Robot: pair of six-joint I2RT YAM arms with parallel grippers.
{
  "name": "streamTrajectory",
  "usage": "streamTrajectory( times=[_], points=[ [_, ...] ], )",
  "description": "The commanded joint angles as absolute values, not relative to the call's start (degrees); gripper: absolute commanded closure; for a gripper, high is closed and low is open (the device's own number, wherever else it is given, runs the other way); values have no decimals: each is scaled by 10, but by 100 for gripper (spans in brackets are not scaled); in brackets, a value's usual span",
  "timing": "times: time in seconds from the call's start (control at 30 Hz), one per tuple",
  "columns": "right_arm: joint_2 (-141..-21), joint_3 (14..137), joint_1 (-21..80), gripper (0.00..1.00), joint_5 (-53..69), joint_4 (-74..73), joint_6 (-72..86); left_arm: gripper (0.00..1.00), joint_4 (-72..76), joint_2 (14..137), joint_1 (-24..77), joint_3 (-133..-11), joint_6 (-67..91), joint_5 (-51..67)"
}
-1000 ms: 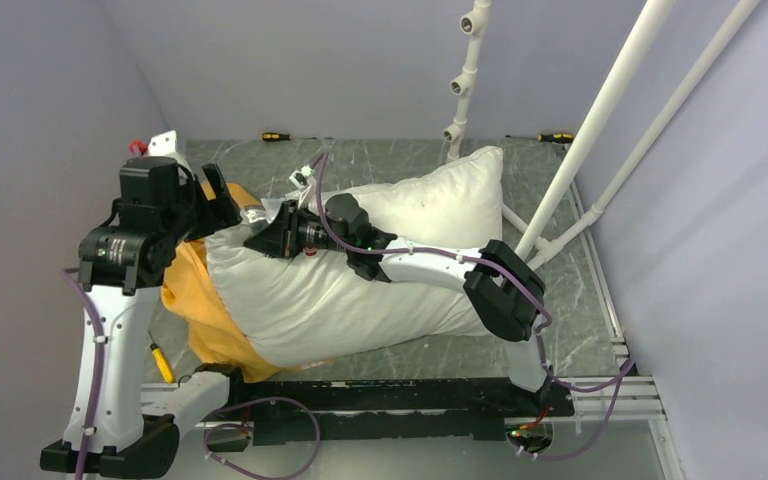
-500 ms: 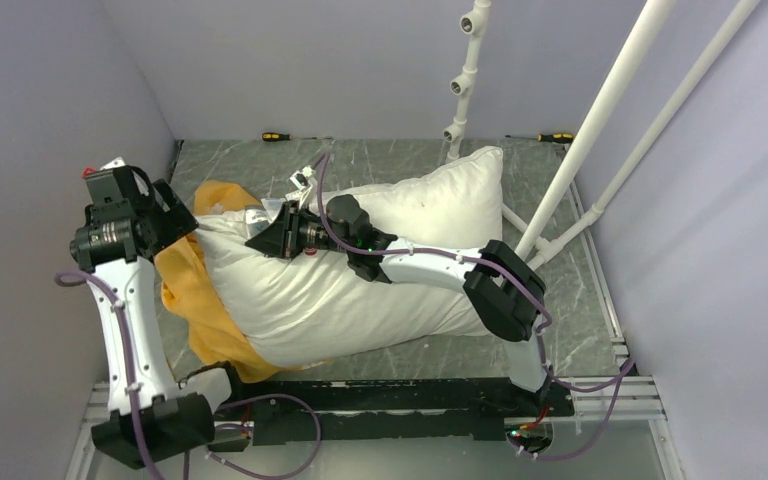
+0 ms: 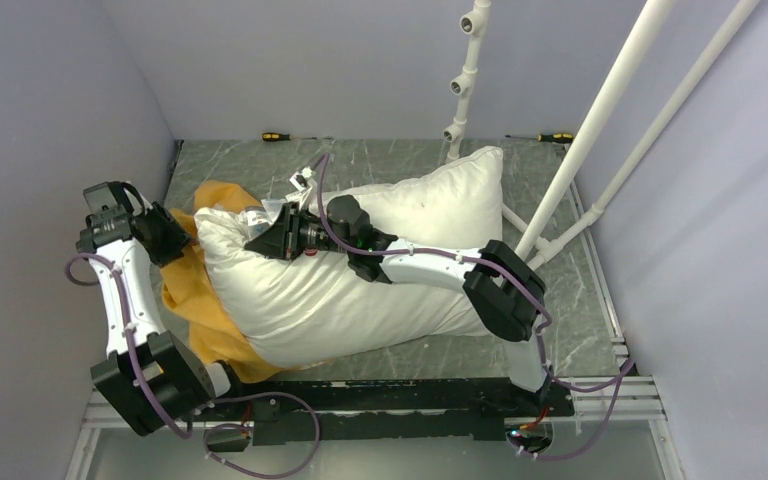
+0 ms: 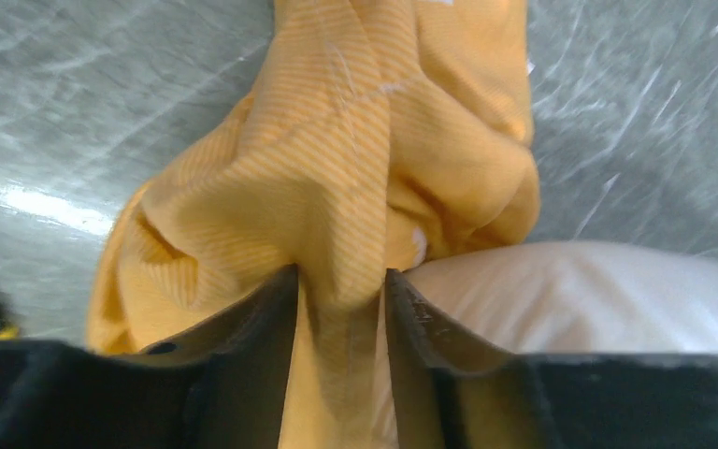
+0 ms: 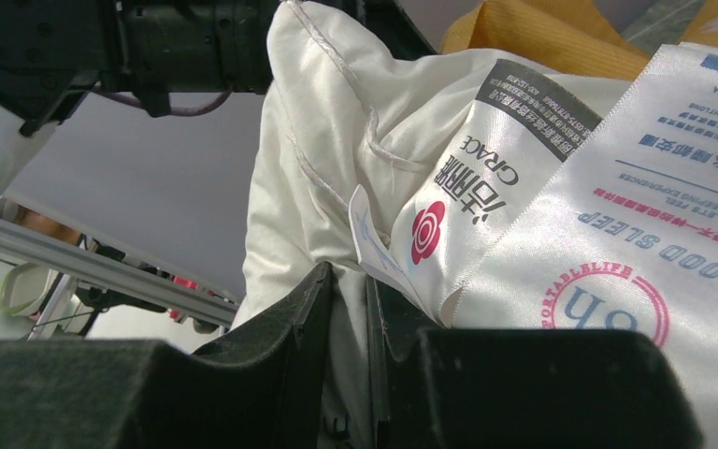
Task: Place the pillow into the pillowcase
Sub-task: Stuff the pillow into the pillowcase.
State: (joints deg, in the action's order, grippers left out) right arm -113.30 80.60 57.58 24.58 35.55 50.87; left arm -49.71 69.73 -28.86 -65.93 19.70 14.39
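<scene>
The white pillow (image 3: 360, 290) lies slantwise across the table, its left end on top of the bunched orange-yellow pillowcase (image 3: 185, 300). My left gripper (image 3: 173, 237) is at that left end. In the left wrist view its jaws (image 4: 341, 281) are shut on a fold of the pillowcase (image 4: 337, 168), with the pillow (image 4: 598, 290) just to the right. My right gripper (image 3: 260, 232) rests on the pillow's upper left edge. In the right wrist view it (image 5: 349, 276) pinches the pillow's seam (image 5: 337, 112) beside the label tags (image 5: 514, 150).
White pipe posts (image 3: 600, 120) rise at the right, and a pipe with fittings (image 3: 465, 80) stands at the back. Two screwdrivers (image 3: 278, 136) (image 3: 557, 137) lie along the far table edge. Grey walls close in on the left and right.
My left arm has swung left and down, and its gripper has come onto the pillowcase and closed on a fold of it. The right arm and the pillow have stayed put.
</scene>
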Motion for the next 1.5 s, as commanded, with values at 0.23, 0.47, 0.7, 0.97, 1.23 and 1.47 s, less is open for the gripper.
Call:
streamTrajectory(
  times=[0.23, 0.47, 0.7, 0.97, 1.23, 1.47],
  points=[
    [-1154, 797, 597, 76, 328, 266, 513, 100, -486, 649, -302, -740, 203, 254],
    [-1135, 800, 597, 76, 342, 263, 505, 100, -451, 608, -287, -849, 263, 432],
    [-1120, 810, 598, 76, 350, 247, 494, 100, -278, 582, -172, -782, 358, 462],
    [-1121, 853, 599, 76, 353, 228, 497, 100, -448, 680, 45, -945, 249, 375],
    [-1147, 902, 567, 76, 330, 200, 516, 100, -534, 648, 110, -1025, 274, 398],
    [-1120, 945, 535, 76, 264, 187, 506, 100, -400, 616, 110, -1040, 419, 506]
  ],
)
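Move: Just under the left fingers, 1 cm ahead of them and some 2 cm down, stands a fold of the pillowcase. The pillow's left end lies about 8 cm to this hand's right and 3 cm nearer the base, roughly level in height; the right gripper, holding the pillow's corner, is some 15 cm to the right, level fore and aft, 6 cm higher. From the right hand the fold lies around 15 cm left, 1 cm ahead and 8 cm down. The left hand dips about 1 cm and shuts fully on the pillowcase fold, then lifts it steeply, swings it some 23 cm to the right over the pillow's left end towards the right gripper, and finishes climbing, about 20 cm up in all, the wrist turning some 40 degrees clockwise as the fingers tip upward. Meanwhile the right hand keeps its pinch on the pillow's corner, staying nearly in place until it rises about 4 cm late on as the case's edge arrives beside it. ##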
